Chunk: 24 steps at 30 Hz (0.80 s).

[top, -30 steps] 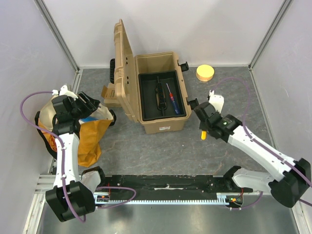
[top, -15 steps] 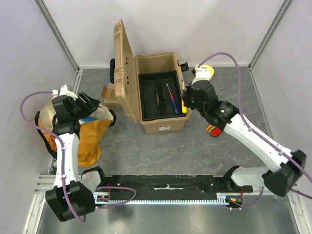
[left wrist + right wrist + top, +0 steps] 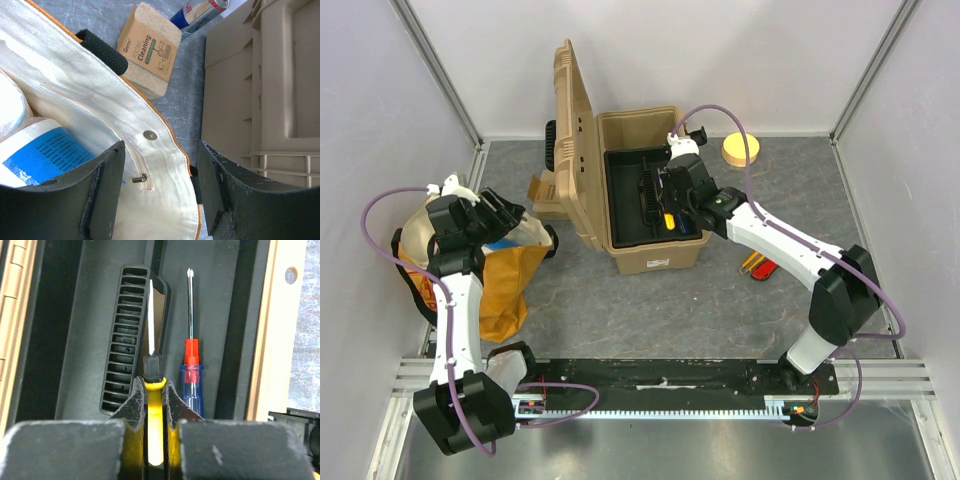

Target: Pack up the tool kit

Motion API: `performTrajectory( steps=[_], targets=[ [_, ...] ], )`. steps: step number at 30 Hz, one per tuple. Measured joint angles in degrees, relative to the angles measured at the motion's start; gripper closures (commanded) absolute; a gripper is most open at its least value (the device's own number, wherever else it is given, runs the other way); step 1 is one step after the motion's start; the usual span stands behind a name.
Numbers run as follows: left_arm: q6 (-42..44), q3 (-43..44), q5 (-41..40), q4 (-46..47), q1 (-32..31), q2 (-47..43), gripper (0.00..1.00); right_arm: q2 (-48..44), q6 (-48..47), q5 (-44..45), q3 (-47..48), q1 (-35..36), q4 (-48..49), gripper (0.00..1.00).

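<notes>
The tan toolbox [image 3: 655, 255] stands open at mid-table, its lid [image 3: 575, 140] upright on the left. My right gripper [image 3: 669, 212] hangs over the black inner tray [image 3: 623, 200], shut on a yellow-handled screwdriver [image 3: 154, 405] whose blade points along the tray's black handle [image 3: 125, 340]. A blue-and-red-handled screwdriver [image 3: 191, 375] lies in the tray just right of it. My left gripper [image 3: 505, 215] is open over the mouth of the cloth bag [image 3: 505, 275], nothing between its fingers [image 3: 107, 190].
Red and yellow tools [image 3: 760, 266] lie on the table right of the toolbox. A round yellow disc [image 3: 741, 149] sits at the back right. A small cardboard box [image 3: 150, 47] and a can [image 3: 200, 12] lie between bag and lid. A blue-labelled packet [image 3: 45, 150] is inside the bag.
My right arm has swung left from beside the toolbox to over the inner tray, carrying the yellow-handled screwdriver. The left arm has not moved.
</notes>
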Motion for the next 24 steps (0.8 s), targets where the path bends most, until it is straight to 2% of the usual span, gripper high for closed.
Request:
performTrajectory(
  steps=[5,8,16,24],
  targets=[
    [0.0,0.0,0.0,0.0,0.0,0.0,0.36,1.7,0.0,0.0,0.1,0.0,0.0,0.65],
    [0.0,0.0,-0.1,0.0,0.0,0.0,0.36,2.3,0.2,0.2,0.7,0.0,-0.4,0.59],
    [0.0,0.0,-0.2,0.0,0.0,0.0,0.36,2.1,0.5,3.2,3.8,0.0,-2.5,0.56],
    [0.0,0.0,-0.1,0.0,0.0,0.0,0.36,-5.3,3.0,15.7,3.9,-0.8,-9.0,0.48]
  ],
)
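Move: The right hand holds the yellow screwdriver by its handle just over the tray; its resting spot is directly beneath, about 2 cm down. The black tray handle's middle lies some 4 cm left and 4 cm ahead, and the blue-red screwdriver about 3 cm right and 2 cm ahead, both slightly lower. The case's right rim runs roughly 7 cm to the right, level fore-and-aft and slightly higher. From the left hand the spot is some 36 cm right, 3 cm ahead, a little lower. The right hand sinks about 1.5 cm between the black tray handle and the blue-red screwdriver while its fingers open from nearly shut to about half, letting go of the yellow screwdriver's handle on the tray floor. It then lifts clear by some 6 cm and swings right, across the blue-red screwdriver to the case's right rim, fingers empty and open, the wrist turning about 15 degrees clockwise. ##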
